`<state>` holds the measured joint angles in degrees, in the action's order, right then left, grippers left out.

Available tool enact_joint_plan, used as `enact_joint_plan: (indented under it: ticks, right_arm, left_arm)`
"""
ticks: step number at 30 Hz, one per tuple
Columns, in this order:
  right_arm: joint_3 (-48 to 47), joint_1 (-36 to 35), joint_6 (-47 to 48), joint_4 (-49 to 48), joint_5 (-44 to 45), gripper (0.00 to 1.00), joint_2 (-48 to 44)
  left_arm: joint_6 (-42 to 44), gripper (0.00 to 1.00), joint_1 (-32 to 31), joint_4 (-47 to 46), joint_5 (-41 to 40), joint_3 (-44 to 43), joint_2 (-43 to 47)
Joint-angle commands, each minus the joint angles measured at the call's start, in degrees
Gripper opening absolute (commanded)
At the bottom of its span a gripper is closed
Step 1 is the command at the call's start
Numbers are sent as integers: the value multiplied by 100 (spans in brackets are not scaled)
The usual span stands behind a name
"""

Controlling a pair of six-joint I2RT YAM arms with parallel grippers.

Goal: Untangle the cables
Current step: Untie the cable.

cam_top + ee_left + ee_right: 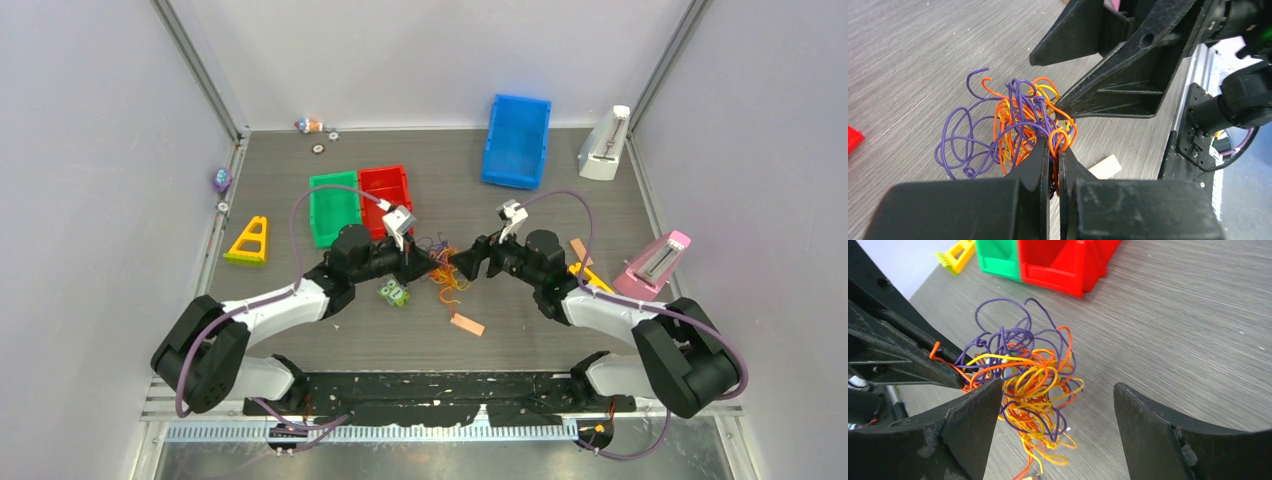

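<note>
The cables [441, 266] are a tangled ball of thin purple, orange and yellow strands at the table's middle. They show in the left wrist view [1013, 125] and the right wrist view [1030, 385]. My left gripper [1054, 145] is shut on orange strands at the ball's near side; it also shows in the top view [428, 262]. My right gripper [1058, 390] is open, its left finger [973, 415] against the ball and its right finger [1158, 425] apart from it. It faces the left gripper in the top view [462, 262].
Green bin [333, 207] and red bin [387, 190] stand behind the left arm, a blue bin [517, 140] at the back. A small green toy [393, 292] and a tan strip [467, 324] lie near the cables. A yellow triangle [250, 242] lies left, pink and white stands right.
</note>
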<state>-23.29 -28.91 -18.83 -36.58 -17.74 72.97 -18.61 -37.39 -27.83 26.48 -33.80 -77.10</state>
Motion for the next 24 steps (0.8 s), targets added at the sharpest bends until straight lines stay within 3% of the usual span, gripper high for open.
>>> enact_joint_plan:
  ticks: [1,6,8,10,11,12,13,16,17,19,24]
  right_arm:
    - [-116,8,-166,-828,-815,87,-2]
    - [-110,8,-467,-1571,-1633,80,273]
    - [-129,8,-615,-1812,-1884,70,406]
    - [-166,8,-701,-1895,-2038,52,498]
    - [-184,8,-732,-1900,-2022,35,508]
    - [-189,8,-715,-1836,-1974,28,494]
    - [-199,8,-686,-1757,-1802,14,432]
    - [-160,8,-423,-1199,-1269,6,74]
    - [-100,8,-382,-1126,-1006,6,-3]
    - [-5,8,-315,-947,-648,6,-220]
    - [33,8,-294,-711,-68,6,-417]
  left_arm:
    - [130,0,21,-1081,290,264,460]
    - [121,0,21,-1595,497,517,601]
    - [113,0,18,-1690,572,543,611]
    - [104,0,20,-1688,538,550,630]
    - [113,2,21,-1656,481,554,642]
    - [108,13,19,-1618,417,557,662]
    - [112,25,21,-1562,329,555,689]
    - [127,63,19,-1341,5,585,829]
    - [136,69,20,-1248,-153,594,879]
    - [156,76,18,-1003,-622,595,963]
    - [261,77,25,-135,-1040,246,807]
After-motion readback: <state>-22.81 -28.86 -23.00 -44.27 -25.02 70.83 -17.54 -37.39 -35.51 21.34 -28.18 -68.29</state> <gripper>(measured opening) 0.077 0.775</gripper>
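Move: My closed left fingers still hold the tangled cables, whose bunch lies about 3 cm to their right, 1 cm ahead and 1 cm below. From my open right hand the bunch is about 4 cm to the left, 1 cm ahead and 1 cm below. On the table, some 11 cm down, the wooden block lies 11 cm back and 1 cm left of my right hand; the owl cube is 6 cm back, 8 cm left and 11 cm below my left hand. I bring my right hand about 4 cm left, 3 cm back and 3 cm up into the cables while my left carries them up 3 cm and slightly back. My right swings some 15 degrees counter-clockwise and pinches orange and yellow strands; then my left opens wide and lets go. Both hands rise a little more, edging forward, the right drawing back to the right about 2 cm. ##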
